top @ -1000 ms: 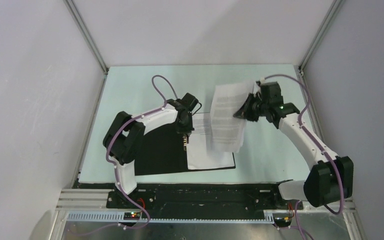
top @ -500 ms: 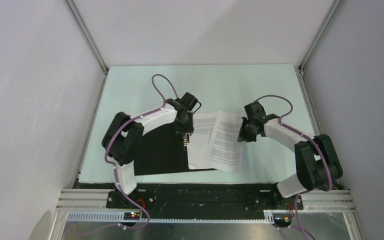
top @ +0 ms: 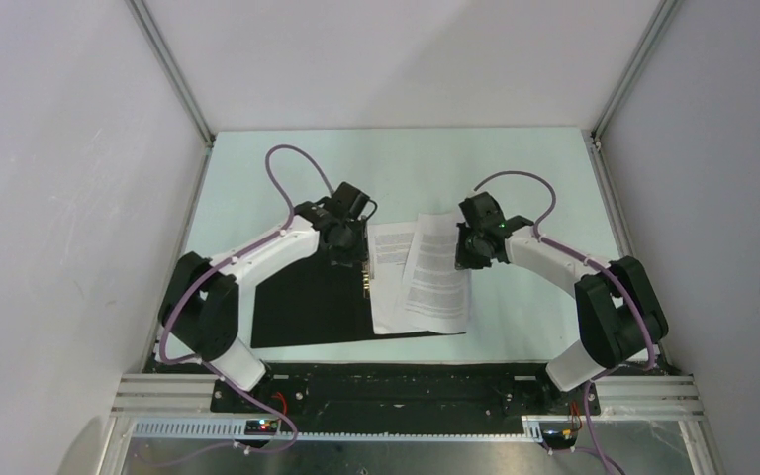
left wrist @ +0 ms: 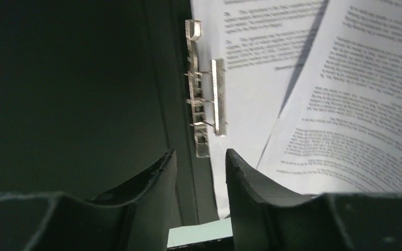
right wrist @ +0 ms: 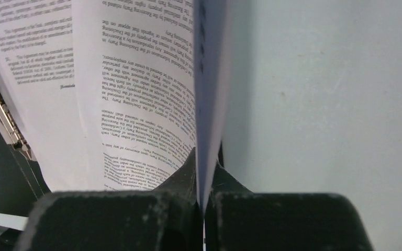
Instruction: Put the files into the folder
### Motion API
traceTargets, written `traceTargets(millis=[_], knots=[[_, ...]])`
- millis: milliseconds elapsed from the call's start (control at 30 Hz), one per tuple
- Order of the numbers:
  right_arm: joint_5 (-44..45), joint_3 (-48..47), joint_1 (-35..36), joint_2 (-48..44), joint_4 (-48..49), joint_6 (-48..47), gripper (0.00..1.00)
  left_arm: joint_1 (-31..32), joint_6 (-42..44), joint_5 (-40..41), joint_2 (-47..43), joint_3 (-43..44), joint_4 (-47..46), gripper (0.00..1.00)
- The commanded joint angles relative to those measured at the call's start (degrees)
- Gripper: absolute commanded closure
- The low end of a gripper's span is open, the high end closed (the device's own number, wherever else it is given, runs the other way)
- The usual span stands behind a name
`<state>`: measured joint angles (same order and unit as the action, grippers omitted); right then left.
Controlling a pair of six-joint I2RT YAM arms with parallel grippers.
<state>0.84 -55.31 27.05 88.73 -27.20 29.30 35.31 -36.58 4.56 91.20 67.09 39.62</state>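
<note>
The folder lies open, black inside up, with a metal clip at its spine. One printed sheet lies on its right half. A second sheet lies tilted over the first. My right gripper is shut on that sheet's right edge, which stands pinched between the jaws in the right wrist view. My left gripper is open and empty, low over the spine. In the left wrist view its jaws stand just short of the clip, with both sheets to the right.
The pale green table extends behind and right of the folder. Aluminium frame posts and white walls enclose it. A black strip and rail run along the near edge by the arm bases.
My right gripper has brought the sheet down from mid-air and to the left, so it now lies tilted over the sheet in the folder. My left arm has shifted slightly left and back.
</note>
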Motion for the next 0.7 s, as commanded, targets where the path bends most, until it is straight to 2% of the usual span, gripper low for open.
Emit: traceTargets(millis=[0, 167, 300, 667], knots=[[0.4, -2.6, 1.8, 1.9, 0.4, -2.1, 1.0, -4.3, 0.5, -0.2, 2.6, 1.5, -1.7, 0.59], [-2.0, -3.6, 2.5, 3.4, 0.8, -4.0, 1.0, -8.0, 3.5, -3.0, 11.3, 12.1, -1.7, 0.74], [-3.2, -4.3, 3.0, 4.2, 0.4, -5.5, 1.0, -8.5, 5.2, -3.1, 19.7, 19.8, -1.7, 0.8], [-8.4, -5.0, 3.3, 3.7, -0.6, -7.8, 1.0, -9.3, 5.8, -6.2, 29.2, 25.4, -1.7, 0.91]])
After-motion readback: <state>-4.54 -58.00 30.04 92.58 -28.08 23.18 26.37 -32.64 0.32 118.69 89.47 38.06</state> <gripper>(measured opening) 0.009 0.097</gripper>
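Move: The far spine-side corner of the papers in the folder lies some 12 cm ahead of the left hand, 1 cm right and 7 below; the metal clip is nearly under that hand, 1 cm back and 1 cm right. The right hand already pinches the loose file's right edge; the folder's paper stack is centred about 10 cm to its left, 3 cm back and 4 below, the clip 22 cm left and 2 back. Left hand, closing, sweeps 11 cm forward, then down towards papers' corner; right shifts pinched file 3 cm left. ##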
